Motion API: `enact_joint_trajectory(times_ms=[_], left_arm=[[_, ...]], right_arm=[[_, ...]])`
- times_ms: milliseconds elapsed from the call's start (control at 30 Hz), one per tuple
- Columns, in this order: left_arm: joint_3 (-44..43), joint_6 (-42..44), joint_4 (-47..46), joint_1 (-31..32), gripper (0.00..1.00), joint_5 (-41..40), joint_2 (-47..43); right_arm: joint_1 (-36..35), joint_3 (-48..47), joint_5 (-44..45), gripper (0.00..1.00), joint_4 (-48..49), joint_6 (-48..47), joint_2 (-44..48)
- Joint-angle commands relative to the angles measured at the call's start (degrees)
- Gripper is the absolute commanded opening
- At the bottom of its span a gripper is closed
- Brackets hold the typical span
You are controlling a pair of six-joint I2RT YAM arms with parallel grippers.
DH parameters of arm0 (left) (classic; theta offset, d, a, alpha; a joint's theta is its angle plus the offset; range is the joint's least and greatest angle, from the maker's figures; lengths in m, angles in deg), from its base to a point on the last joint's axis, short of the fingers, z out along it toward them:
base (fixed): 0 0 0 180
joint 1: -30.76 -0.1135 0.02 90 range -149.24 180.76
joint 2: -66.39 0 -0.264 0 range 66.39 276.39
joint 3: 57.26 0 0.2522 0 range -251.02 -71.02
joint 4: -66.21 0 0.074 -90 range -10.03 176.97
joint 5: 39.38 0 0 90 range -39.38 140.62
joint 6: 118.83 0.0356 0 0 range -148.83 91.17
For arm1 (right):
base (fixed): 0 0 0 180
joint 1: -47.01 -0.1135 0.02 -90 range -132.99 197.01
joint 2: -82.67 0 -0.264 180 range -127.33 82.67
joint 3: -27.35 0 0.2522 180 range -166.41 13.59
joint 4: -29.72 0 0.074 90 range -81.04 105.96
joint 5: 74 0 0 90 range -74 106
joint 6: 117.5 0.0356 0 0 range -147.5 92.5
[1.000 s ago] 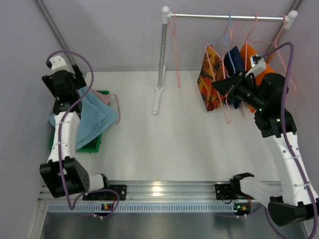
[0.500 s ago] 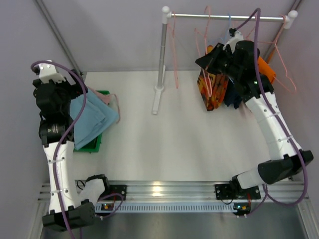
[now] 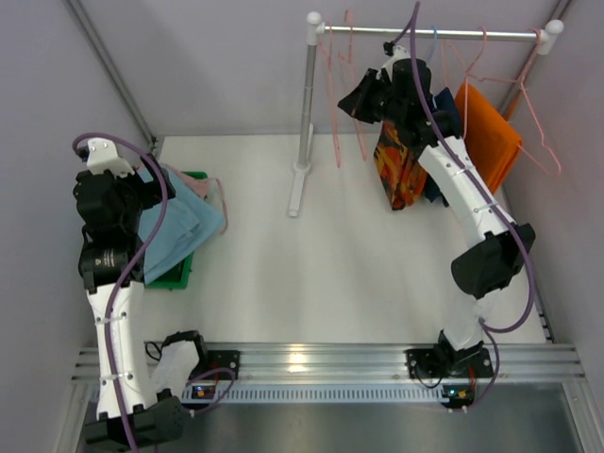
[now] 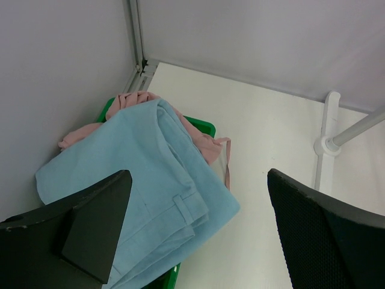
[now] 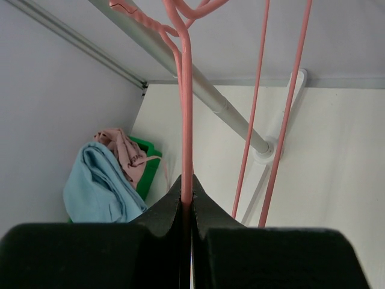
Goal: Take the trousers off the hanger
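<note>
Light blue trousers lie folded over dusty pink trousers in a green bin at the left. On the rail hang orange-and-red patterned trousers, navy trousers and plain orange trousers. My right gripper is shut on the wire of a bare pink hanger, held up at the rail; the top view shows this gripper left of the patterned pair. My left gripper stands open above the light blue trousers, holding nothing.
The rack's grey upright rises from a white foot on the table's far side. Other bare pink hangers hang near the rail's left end and one at its right. Walls close in on both sides.
My right arm has moved the bare pink hanger to the left, from beside the patterned trousers to the rail. The left arm has drawn back slightly above the bin, gripper still open.
</note>
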Motion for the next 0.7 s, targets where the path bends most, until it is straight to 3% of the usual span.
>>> enact_joint_trajectory(times_ms=[0, 200, 333, 533, 633, 667], left_arm=[[0.6, 0.1, 0.6, -0.3, 0.99, -0.4, -1.1], [0.3, 0.9, 0.8, -0.3, 0.99, -0.4, -1.2], [-0.1, 1.0, 0.7, -0.3, 0.99, -0.2, -1.0], [-1.5, -0.3, 0.7, -0.3, 0.99, 1.0, 0.3], [-2.8, -1.2, 0.6, -0.3, 0.99, 1.8, 0.7], [-3.4, -1.3, 0.5, -0.3, 0.99, 2.1, 0.7]], right_arm=[[-1.6, -4.9, 1.2, 0.0, 6.3, -1.8, -1.0], [-2.6, -5.8, 0.9, 0.01, 6.8, -1.8, -2.7], [-2.8, -5.5, 0.5, 0.27, 6.8, -1.5, -2.5], [-2.7, -3.2, 0.1, 0.32, 6.5, -1.9, -0.1], [-2.5, -1.2, -1.5, 0.5, 6.5, -2.2, 2.3], [-2.5, -0.3, -1.9, 0.6, 6.5, -2.6, 3.3]])
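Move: Just above and ahead of the right hand, which keeps an empty pink hanger pinched, the rod spot for its hook is roughly 8 cm forward and 12 cm up. The rack post stands about 8 cm ahead and 9 cm to the left, the other empty hanger some 4 cm left and 3 cm ahead. The patterned trousers hang level with the hand, about 12 cm right and 15 cm lower. From the left hand, that rod spot is some 26 cm ahead, 39 cm right and 12 cm higher. Sliding about 2 cm to its left, with a slight push forward at first, the right hand carries the pinched hanger along under the rod towards the post and the other empty hanger. It then all but stops and opens its fingers from shut to a little over half, letting go of the wire, which stays between the spread fingers; the wrist hardly turns. ##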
